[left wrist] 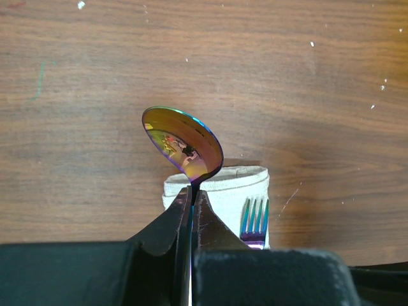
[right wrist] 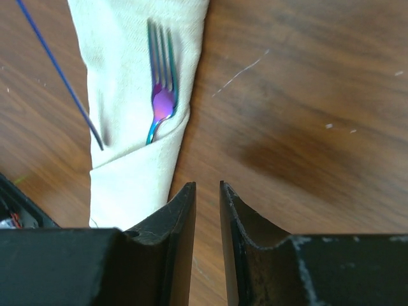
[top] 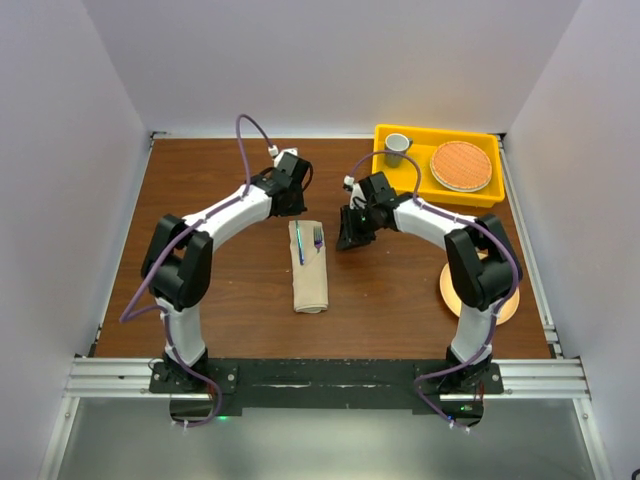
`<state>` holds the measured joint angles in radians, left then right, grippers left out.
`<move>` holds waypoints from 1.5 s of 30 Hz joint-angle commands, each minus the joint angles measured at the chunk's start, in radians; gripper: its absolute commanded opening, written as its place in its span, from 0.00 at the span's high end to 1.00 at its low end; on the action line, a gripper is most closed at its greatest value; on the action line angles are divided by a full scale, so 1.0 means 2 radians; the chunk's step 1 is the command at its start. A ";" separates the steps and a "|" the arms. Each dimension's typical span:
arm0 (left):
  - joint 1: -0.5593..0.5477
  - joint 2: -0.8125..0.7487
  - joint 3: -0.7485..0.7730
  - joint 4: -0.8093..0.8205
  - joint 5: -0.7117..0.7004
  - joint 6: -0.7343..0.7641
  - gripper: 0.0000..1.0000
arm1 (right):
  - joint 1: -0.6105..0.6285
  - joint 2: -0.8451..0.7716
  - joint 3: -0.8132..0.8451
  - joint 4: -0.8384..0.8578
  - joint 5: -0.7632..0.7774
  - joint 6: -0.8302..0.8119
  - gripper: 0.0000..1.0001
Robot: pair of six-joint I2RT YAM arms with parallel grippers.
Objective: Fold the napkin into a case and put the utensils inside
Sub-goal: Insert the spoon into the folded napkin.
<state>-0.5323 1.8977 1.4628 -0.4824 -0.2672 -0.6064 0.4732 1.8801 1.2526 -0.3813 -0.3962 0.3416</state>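
The beige napkin [top: 310,280] lies mid-table, folded into a long narrow case. The fork [top: 318,238] sits in its pocket, tines out at the far end; in the right wrist view the fork [right wrist: 162,95] rests on the napkin [right wrist: 131,178]. My left gripper [top: 291,196] is shut on the spoon [left wrist: 183,141] just below its bowl, fingertips [left wrist: 203,207] pinching the handle above the napkin's [left wrist: 223,188] end. The spoon's thin handle [right wrist: 60,73] slants down toward the pocket beside the fork [left wrist: 255,217]. My right gripper [right wrist: 208,186] hovers over bare wood right of the case, jaws a narrow gap apart, empty.
A yellow tray [top: 480,197] at the back right holds a small cup [top: 397,147] and a round woven orange mat [top: 461,165]. A peach plate [top: 510,305] lies under the right arm's elbow. White walls close in the wooden table [top: 220,300].
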 commanded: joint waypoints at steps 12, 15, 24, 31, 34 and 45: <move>-0.039 0.003 -0.007 -0.010 -0.021 -0.018 1.00 | 0.026 -0.037 -0.026 0.035 -0.011 0.013 0.74; -0.040 0.001 -0.017 -0.014 -0.021 -0.025 1.00 | 0.029 -0.040 -0.032 0.040 -0.011 0.016 0.74; -0.049 -0.010 -0.039 -0.023 -0.013 -0.037 1.00 | 0.052 -0.036 -0.043 0.061 -0.007 0.028 0.74; -0.052 -0.020 -0.065 -0.025 -0.006 -0.050 1.00 | 0.057 -0.031 -0.040 0.065 0.001 0.033 0.74; -0.054 -0.022 -0.073 -0.023 -0.001 -0.051 1.00 | 0.061 -0.028 -0.041 0.067 0.004 0.036 0.74; -0.059 -0.030 -0.082 -0.022 0.002 -0.053 1.00 | 0.069 -0.023 -0.046 0.089 0.003 0.054 0.77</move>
<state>-0.6434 1.8904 1.3106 -0.5327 -0.2646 -0.6964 0.6006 1.8477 1.1694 -0.2630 -0.4019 0.4183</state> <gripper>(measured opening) 0.027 0.247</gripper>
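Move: My left hand already grips the spoon just under its bowl, the handle trailing back. The folded napkin's pocket mouth lies about 9 cm back from that hand, 3 cm right and 8 cm below. The fork's head is some 4 cm back and 5 cm right; the napkin's far edge is about level with the hand, 2 cm right. From my right hand, the mouth is about 3 cm back and 8 cm left, the fork's head 2 cm ahead and 5 cm left. Keeping the spoon pinched, I draw my left hand back about 7 cm, first level and slightly right, then sinking some 5 cm and tipping about 10 degrees more downward, so the handle's end slides into the pocket beside the fork. My right hand, its opening unchanged, eases left and back about 4 cm each way to the napkin's right edge; a touch there can't be made out. ##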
